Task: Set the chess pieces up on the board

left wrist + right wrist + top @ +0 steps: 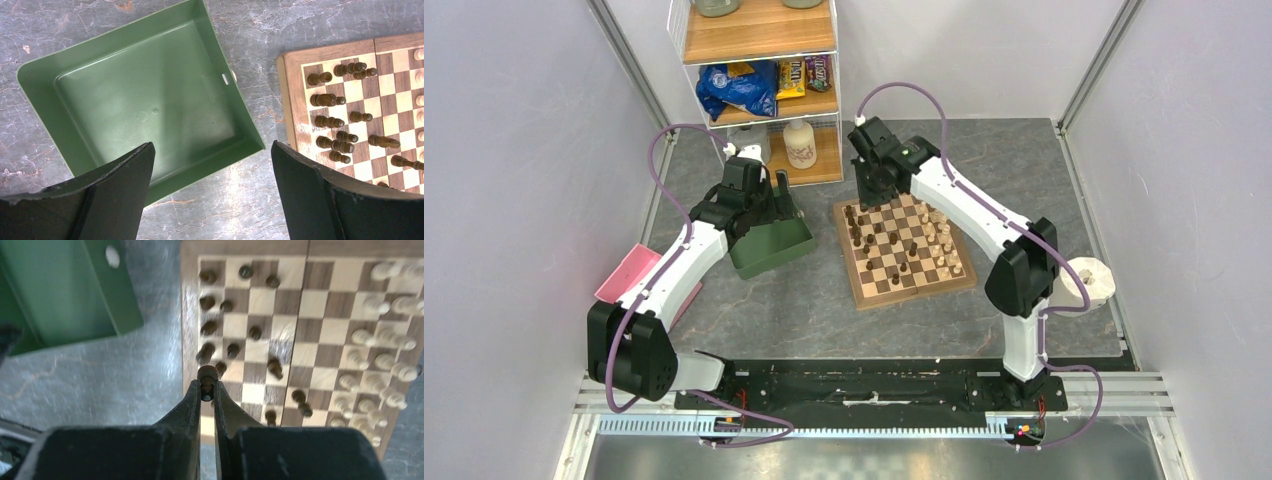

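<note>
The board (914, 293) lies right of centre, with dark brown chess pieces (208, 302) on its left squares and pale cream ones (390, 337) on its right. My right gripper (207, 390) hovers over the board's far left corner (867, 195). It is shut on a dark piece (207, 374) that sticks out past the fingertips, above the board's left border (189, 315). My left gripper (211, 150) stands wide open and holds nothing. It hangs over the back right part of the green tray (150, 100).
The empty green tray (769, 245) sits just left of the board. A shelf unit with snack bags and a white bottle (800, 143) stands at the back. A pink object (629, 272) lies at the left wall, and a pale paper roll (1089, 280) at the right.
</note>
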{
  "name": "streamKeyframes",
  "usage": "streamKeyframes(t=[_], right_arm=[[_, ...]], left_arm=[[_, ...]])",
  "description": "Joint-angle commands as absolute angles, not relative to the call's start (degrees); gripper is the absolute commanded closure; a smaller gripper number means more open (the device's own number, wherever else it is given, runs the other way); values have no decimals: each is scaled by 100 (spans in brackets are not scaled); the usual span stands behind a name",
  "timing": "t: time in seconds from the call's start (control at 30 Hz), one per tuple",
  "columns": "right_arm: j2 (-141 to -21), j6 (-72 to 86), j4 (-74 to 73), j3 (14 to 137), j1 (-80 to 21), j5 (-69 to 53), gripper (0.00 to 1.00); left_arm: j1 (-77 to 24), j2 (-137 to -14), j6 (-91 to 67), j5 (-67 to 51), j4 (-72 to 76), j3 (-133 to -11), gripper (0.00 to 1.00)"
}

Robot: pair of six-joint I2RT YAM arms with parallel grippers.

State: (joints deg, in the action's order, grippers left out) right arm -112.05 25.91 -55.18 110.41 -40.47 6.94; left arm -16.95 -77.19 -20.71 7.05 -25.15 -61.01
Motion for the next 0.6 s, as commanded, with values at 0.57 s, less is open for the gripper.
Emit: streamKeyframes(t=[0.57], right_arm=[[-12511, 2571, -5504, 11670, -3605, 637, 91]], left_arm=[[-1668, -7539, -2206, 608, -2304, -6167, 7]])
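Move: The right gripper already holds a dark piece. Its likely goal, the empty square in the second file from the board's left edge, third row from the far side, lies about 4 cm ahead, 1 cm right and some 14 cm below. Of that square, one dark piece stands 3 cm left, one 3 cm right and a dark pawn 3 cm nearer the base. From the left hand the square is about 4 cm ahead and 20 cm right. Carry the dark piece forward about 5 cm with the right gripper, drifting slightly right, and go over into a descent of some 7 cm towards the gap among the dark pieces, easing off at the bottom. Keep the fingers closed on it and let the wrist tip about 5 degrees. ##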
